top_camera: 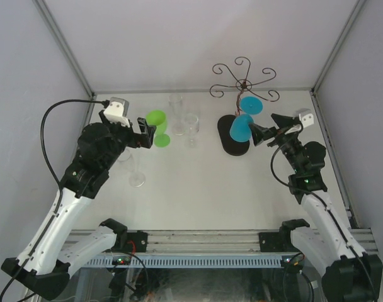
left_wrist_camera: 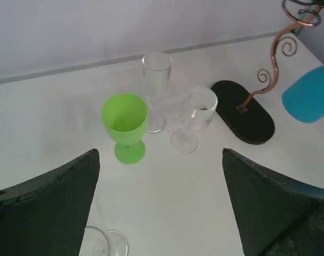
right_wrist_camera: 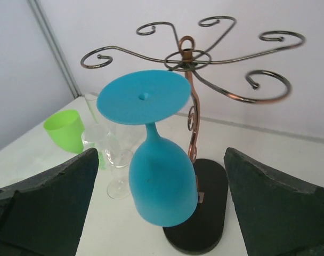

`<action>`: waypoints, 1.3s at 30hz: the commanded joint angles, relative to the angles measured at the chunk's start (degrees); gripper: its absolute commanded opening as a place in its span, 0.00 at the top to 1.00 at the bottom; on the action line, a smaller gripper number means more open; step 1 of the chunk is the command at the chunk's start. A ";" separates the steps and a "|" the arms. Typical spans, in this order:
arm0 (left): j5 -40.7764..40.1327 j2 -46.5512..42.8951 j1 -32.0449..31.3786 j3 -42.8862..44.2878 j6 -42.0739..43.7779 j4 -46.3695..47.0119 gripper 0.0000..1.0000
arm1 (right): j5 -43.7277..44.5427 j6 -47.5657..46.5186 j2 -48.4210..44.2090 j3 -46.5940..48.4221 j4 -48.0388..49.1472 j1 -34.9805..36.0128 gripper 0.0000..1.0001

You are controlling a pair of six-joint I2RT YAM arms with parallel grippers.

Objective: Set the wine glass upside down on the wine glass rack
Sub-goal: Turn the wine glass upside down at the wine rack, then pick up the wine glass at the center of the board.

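The blue wine glass (right_wrist_camera: 162,176) hangs upside down and slightly tilted, its round foot (right_wrist_camera: 143,96) up under the curled arms of the wine glass rack (right_wrist_camera: 188,56). Where the foot meets the wire is not clear. My right gripper (right_wrist_camera: 161,152) is open, with the bowl just beyond its fingertips. From above, the glass (top_camera: 240,128) hangs over the rack's black base (top_camera: 232,146), just left of the right gripper (top_camera: 269,126). My left gripper (top_camera: 146,131) is open with nothing between its fingers.
A green goblet (left_wrist_camera: 124,120), a tall clear flute (left_wrist_camera: 156,80) and a short clear glass (left_wrist_camera: 198,109) stand left of the rack base (left_wrist_camera: 247,114). Another clear glass (left_wrist_camera: 103,242) stands close under the left gripper (left_wrist_camera: 160,152). Walls close the table's back and sides.
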 commanded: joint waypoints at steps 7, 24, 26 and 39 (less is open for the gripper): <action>-5.07 3.58 0.47 0.87 1.67 -1.89 0.00 | 2.17 10.05 -17.11 1.26 -31.86 -2.11 0.00; -4.88 25.33 1.39 17.59 8.89 -20.47 0.00 | -6.80 7.16 -20.54 1.74 -48.51 -2.92 0.00; -3.63 27.91 2.08 18.88 8.91 -21.39 0.00 | -6.66 7.13 -20.93 1.70 -49.27 -2.93 0.00; -0.93 41.41 5.44 25.20 11.11 -22.89 0.00 | -4.23 7.60 -22.83 1.65 -50.42 -2.90 0.00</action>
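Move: The blue wine glass, already hanging upside down from the rack, is about 5 cm ahead of the open right hand, 4 cm left and 5 cm lower; the rack's black base lies 7 cm ahead, 5 cm left and 30 cm down. The green glass stands some 10 cm ahead of the left hand, barely 1 cm left and 27 cm below. Around it at that height from this hand are a tall clear glass, 14 cm ahead and 5 cm right, and a short clear glass, 9 cm ahead and 9 cm right. The blue glass is left on the rack as the right hand, already clear with fingers wide, backs off about 10 cm and sinks nearly as far, tipping some 30 degrees down, then eases to a stop. Meanwhile the green glass is approached by the open left hand, which drops about 15 cm and moves 8 cm forward while its fingers tilt down, touching nothing. ##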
